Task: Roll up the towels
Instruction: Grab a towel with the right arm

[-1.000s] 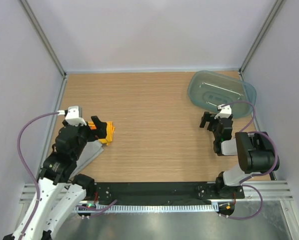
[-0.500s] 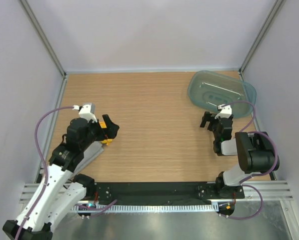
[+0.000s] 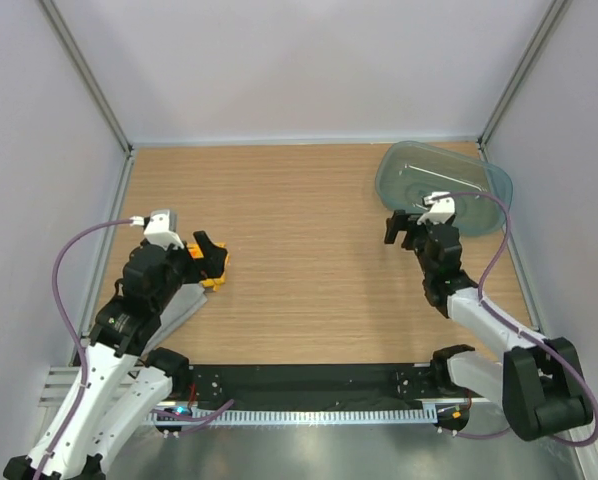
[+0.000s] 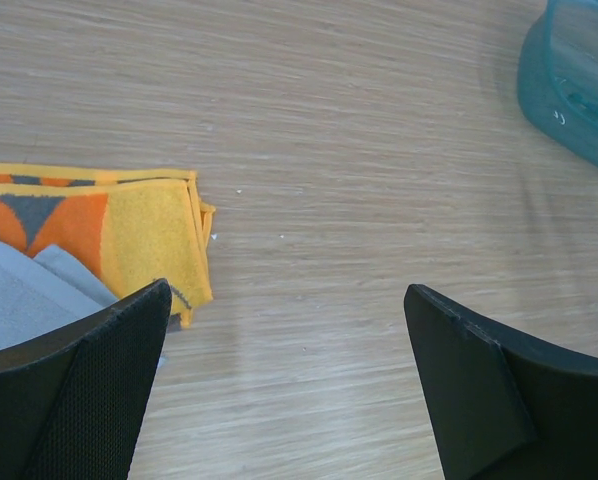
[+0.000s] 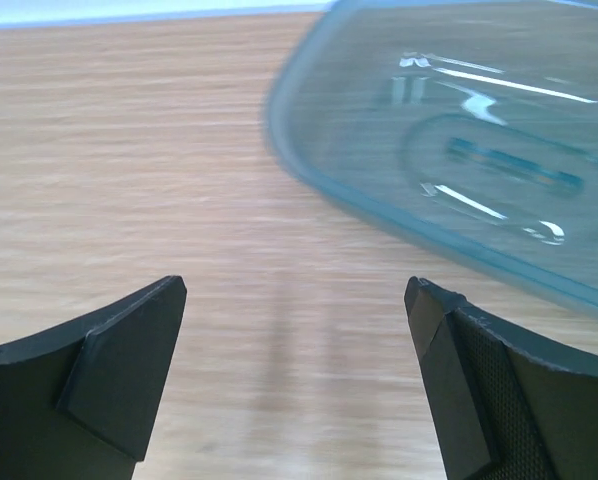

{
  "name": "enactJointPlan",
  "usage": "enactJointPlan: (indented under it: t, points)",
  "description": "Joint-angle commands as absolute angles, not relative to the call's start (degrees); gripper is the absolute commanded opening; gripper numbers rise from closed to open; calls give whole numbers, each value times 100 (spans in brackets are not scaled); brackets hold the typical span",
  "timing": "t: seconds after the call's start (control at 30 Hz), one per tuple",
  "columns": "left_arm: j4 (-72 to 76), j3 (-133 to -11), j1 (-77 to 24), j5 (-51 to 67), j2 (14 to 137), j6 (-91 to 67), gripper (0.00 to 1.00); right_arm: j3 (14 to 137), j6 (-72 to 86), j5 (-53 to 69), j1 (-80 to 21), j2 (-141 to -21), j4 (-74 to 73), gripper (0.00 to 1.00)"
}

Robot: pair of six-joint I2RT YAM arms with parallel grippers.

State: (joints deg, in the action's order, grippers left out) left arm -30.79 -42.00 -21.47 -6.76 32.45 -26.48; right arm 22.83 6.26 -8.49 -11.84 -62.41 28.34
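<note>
Two folded towels lie at the table's left. The orange and yellow towel [image 4: 129, 228] with a dark grey pattern lies flat, and the plain light grey towel [image 4: 27, 292] lies beside it on the near side. From above, the orange towel [image 3: 217, 270] peeks out under my left gripper [image 3: 207, 256], and the grey towel [image 3: 182, 304] is partly hidden by the arm. My left gripper [image 4: 287, 292] hovers open just right of the towels' edge, holding nothing. My right gripper [image 3: 400, 228] is open and empty over bare wood at the right, far from the towels.
A translucent blue-green plastic tub [image 3: 444, 185] sits at the back right corner, just beyond the right gripper [image 5: 294, 285]; the tub [image 5: 459, 150] fills that view's upper right. The tub [image 4: 579, 90] also shows far off from the left wrist. Walls enclose the table.
The left gripper swung right over the orange towel, then eased back a little. The right arm unfolded and carried its gripper forward and left, nearer the tub. Both stayed open.
</note>
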Motion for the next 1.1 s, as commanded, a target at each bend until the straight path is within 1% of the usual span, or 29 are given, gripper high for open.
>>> enactJointPlan:
  t: [0.0, 0.07, 0.1, 0.13, 0.17, 0.2, 0.23, 0.27, 0.3, 0.33, 0.37, 0.4, 0.43, 0.47, 0.5, 0.53, 0.57, 0.63, 0.67, 0.7, 0.73, 0.8, 0.83, 0.87, 0.9, 0.93, 0.97, 1.0, 1.07]
  points:
    - [-3059, -4386, -2145, -888, 3173, -2540, 100, 2881, 896, -720, -1774, -5810, 1279, 100]
    - [-3050, -4377, -2145, -984, 3085, -2540, 100, 3461, 966, -686, -2465, -5835, 863, 100]
    - [-3050, -4377, -2145, -1028, 3059, -2540, 100, 3689, 1358, -668, -2748, -5914, 505, 100]
    - [-3050, -4368, -2145, -1124, 3006, -2531, 100, 4335, 1467, -572, -3264, -6254, 40, 100]
    - [-3059, -4359, -2145, -1125, 3006, -2523, 100, 4742, 1572, -536, -3269, -6258, 35, 100]
    - [-3067, -4368, -2145, -1203, 2980, -2514, 100, 5233, 1565, -501, -3983, -6762, -783, 100]
    - [-3120, -4386, -2145, -1248, 2962, -2496, 100, 6248, 1347, -466, -4338, -7037, -1165, 100]
    - [-3155, -4403, -2145, -1283, 2953, -2496, 100, 6745, 1301, -309, -4690, -7301, -1508, 100]
    - [-3173, -4403, -2153, -1405, 2918, -2487, 100, 7185, 1327, 258, -4833, -7895, -1851, 100]
    - [-3199, -4421, -2145, -1458, 2892, -2487, 100, 7711, 1945, 1569, -4721, -8136, -1767, 100]
    - [-3199, -4421, -2145, -1520, 2857, -2487, 100, 7682, 2369, 2008, -4641, -8408, -1471, 100]
    - [-3199, -4421, -2145, -1625, 2813, -2487, 100, 7595, 2817, 2691, -4388, -9038, -528, 100]
    - [-3234, -4438, -2153, -1687, 2795, -2479, 100, 7872, 3369, 3577, -4299, -9531, -406, 100]
    - [-3260, -4456, -2145, -1748, 2786, -2479, 100, 8258, 3297, 3699, -4272, -9928, -604, 100]
    - [-3313, -4465, -2145, -1801, 2734, -2487, 100, 8958, 3070, 3387, -4350, -10219, -1450, 100]
    - [-3340, -4465, -2145, -1950, 2707, -2479, 100, 9139, 2832, 2931, -4603, -10491, -1755, 100]
    - [-3383, -4474, -2145, -2021, 2672, -2487, 100, 9202, 2526, 2109, -4762, -10529, -1819, 100]
    - [-3384, -4465, -2145, -2248, 2576, -2496, 100, 9404, 2452, 1183, -5078, -10573, -1924, 100]
    - [-3384, -4465, -2145, -2320, 2540, -2487, 100, 9430, 2435, 116, -5184, -10538, -1986, 100]
    - [-3401, -4456, -2153, -2373, 2514, -2487, 100, 9309, 2461, -678, -5281, -10486, -1952, 100]
    - [-3401, -4447, -2145, -2425, 2488, -2479, 100, 9134, 2452, -1060, -5369, -10407, -1768, 100]
    - [-3384, -4430, -2145, -2461, 2452, -2479, 100, 8407, 2940, -1387, -5335, -10266, -690, 100]
    - [-3366, -4421, -2153, -2461, 2461, -2479, 100, 8237, 3318, -1423, -5248, -10318, -555, 100]
    - [-3366, -4438, -2145, -2435, 2496, -2470, 100, 8131, 3531, -876, -4873, -10484, -180, 100]
    - [-3384, -4456, -2145, -2443, 2513, -2461, 100, 8130, 3690, 835, -4686, -10668, 181, 100]
    - [-3401, -4465, -2153, -2452, 2531, -2470, 100, 8313, 3778, 1253, -4580, -10853, 245, 99]
    - [-3427, -4465, -2145, -2452, 2540, -2470, 100, 8628, 3753, 1213, -4614, -11246, -485, 99]
    - [-3428, -4465, -2145, -2452, 2540, -2470, 100, 9362, 3675, 1108, -4666, -11450, -927, 100]
    - [-3410, -4465, -2145, -2461, 2523, -2470, 100, 9938, 3297, 1107, -4789, -11802, -1666, 100]
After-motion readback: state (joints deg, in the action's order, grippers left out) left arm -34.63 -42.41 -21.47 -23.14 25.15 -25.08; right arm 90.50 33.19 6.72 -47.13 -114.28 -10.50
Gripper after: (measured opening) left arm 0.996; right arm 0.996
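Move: The orange towel lies far to my right hand's left, about 63 cm over, some 5 cm back and 14 cm below. The grey towel, partly on top of it, is about 12 cm nearer my base and 4 cm farther left than the orange one. From my right hand the clear bin is some 22 cm ahead, 13 cm to the right and 10 cm lower. From my left hand the orange towel is about 8 cm ahead, 7 cm left and 22 cm below. I sweep my open right hand fast to the left, almost 40 cm across the bare table towards the orange towel, arching about 16 cm up and then sinking back to its starting height. The fingers swing left and tip down some 35 degrees, touching nothing. My open left hand shifts about 6 cm left, rises slightly and turns counter-clockwise. ##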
